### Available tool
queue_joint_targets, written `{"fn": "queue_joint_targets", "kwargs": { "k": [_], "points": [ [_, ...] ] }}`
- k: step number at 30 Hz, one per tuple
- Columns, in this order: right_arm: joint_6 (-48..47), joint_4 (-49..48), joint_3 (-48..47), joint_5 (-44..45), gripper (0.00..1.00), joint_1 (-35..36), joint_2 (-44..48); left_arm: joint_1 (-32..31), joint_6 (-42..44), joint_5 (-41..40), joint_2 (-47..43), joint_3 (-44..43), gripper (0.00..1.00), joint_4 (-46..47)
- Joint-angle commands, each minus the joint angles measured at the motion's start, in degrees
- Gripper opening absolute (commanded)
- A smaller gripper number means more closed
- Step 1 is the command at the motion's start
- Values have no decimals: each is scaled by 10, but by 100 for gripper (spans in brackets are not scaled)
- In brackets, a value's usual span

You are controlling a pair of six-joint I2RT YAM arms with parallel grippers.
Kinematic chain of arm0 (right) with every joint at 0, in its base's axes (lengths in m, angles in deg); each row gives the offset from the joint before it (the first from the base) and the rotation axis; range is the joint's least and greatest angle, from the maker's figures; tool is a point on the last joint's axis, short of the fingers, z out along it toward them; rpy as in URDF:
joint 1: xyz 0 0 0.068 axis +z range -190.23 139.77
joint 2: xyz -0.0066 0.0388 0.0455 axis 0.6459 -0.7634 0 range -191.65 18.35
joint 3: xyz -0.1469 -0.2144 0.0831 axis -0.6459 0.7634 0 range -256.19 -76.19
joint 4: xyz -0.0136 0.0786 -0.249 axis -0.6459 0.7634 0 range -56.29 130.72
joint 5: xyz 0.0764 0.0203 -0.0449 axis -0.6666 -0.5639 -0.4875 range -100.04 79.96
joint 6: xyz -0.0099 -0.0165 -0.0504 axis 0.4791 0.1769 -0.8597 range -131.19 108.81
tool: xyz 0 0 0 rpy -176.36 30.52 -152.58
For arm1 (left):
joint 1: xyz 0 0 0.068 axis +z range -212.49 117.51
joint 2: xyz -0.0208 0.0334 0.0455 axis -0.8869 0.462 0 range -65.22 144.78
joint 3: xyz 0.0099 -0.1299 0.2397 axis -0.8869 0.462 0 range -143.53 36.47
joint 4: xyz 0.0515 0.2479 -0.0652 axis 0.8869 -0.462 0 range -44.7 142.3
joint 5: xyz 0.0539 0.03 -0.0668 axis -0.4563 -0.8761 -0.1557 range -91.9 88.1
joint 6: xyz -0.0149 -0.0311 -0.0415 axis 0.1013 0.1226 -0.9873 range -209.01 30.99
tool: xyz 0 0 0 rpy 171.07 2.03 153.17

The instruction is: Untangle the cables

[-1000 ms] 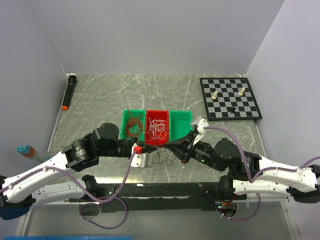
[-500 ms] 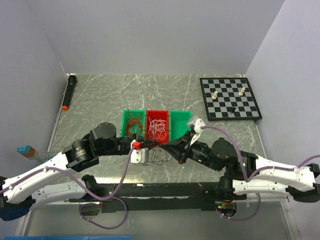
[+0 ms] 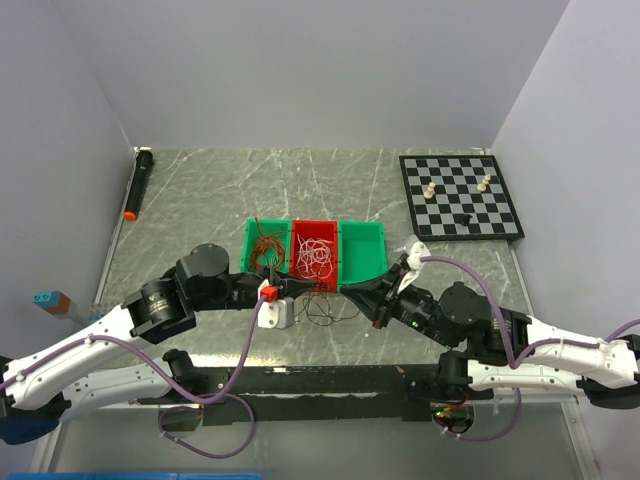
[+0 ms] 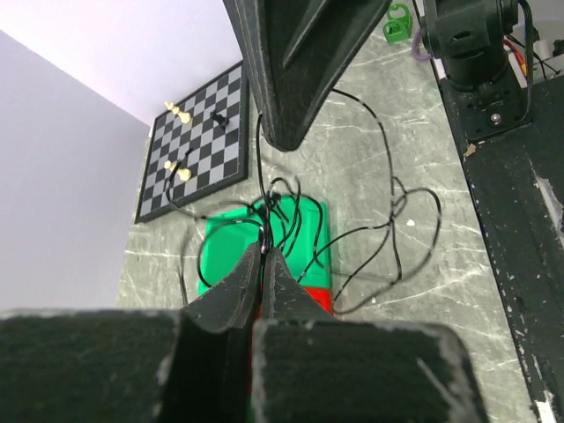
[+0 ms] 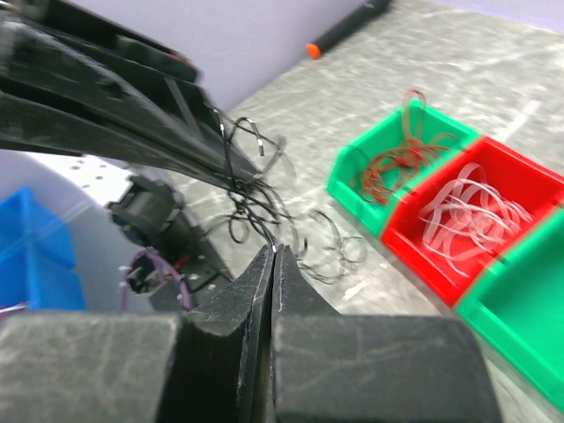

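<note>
The black cables (image 3: 322, 312) hang as a loose tangle between my two grippers, just in front of the bins, well above the table. My left gripper (image 3: 311, 288) is shut on a black strand, seen in the left wrist view at the left gripper (image 4: 263, 249). Facing it, my right gripper (image 3: 346, 290) is shut on another black strand, clear in the right wrist view at the right gripper (image 5: 273, 249). Black loops (image 5: 256, 203) spread between the two tips. Red-brown cables (image 3: 265, 252) lie in the left green bin (image 3: 249, 232). White cables (image 3: 316, 256) fill the red bin (image 3: 315, 226).
An empty green bin (image 3: 362, 250) sits to the right of the red one. A chessboard (image 3: 460, 195) with a few pieces lies at the back right. A black marker (image 3: 137, 182) with an orange tip lies along the left wall.
My left gripper opened briefly and has shut again on a black strand. The right arm has drawn back to the right, pulling the black tangle out between the tips.
</note>
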Motion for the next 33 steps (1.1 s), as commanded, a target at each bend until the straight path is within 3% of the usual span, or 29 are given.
{"fn": "queue_joint_targets", "kwargs": {
  "k": [1, 9, 16, 28, 33],
  "points": [
    [10, 32, 14, 91, 0, 3, 32, 6, 16, 12, -12, -4, 1, -12],
    [61, 66, 33, 139, 0, 3, 37, 11, 25, 13, -14, -6, 1, -18],
    [118, 166, 17, 212, 0, 3, 54, 19, 33, 5, -18, -10, 1, -14],
    [122, 266, -58, 416, 0, 3, 96, 24, 96, 5, -22, -41, 1, -68],
    [247, 416, -106, 525, 0, 3, 72, 39, 147, 15, -24, -93, 1, -160]
  ]
}}
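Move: Both hands already pinch the black cable tangle, their tips only about 5 cm apart. Its hanging loops centre some 3 cm left of the right hand and 6 cm below, level fore and aft; from the left hand, 2 cm right and 6 cm below. From the right hand the red bin lies about 14 cm ahead and 5 cm left, the empty green bin 14 cm ahead and 6 cm right, both nearly 30 cm lower. Keeping its shut fingers on the black cable, the right hand pulls away from the left one, some 14 cm to the right and 6 cm forward, sinking about 6 cm on the way and then coming most of the way back up, while it turns roughly 40 degrees clockwise. The left hand keeps its pinch as the other end's anchor, easing only about 2 cm to the left and tilting slightly fingers-up late in the pull. ##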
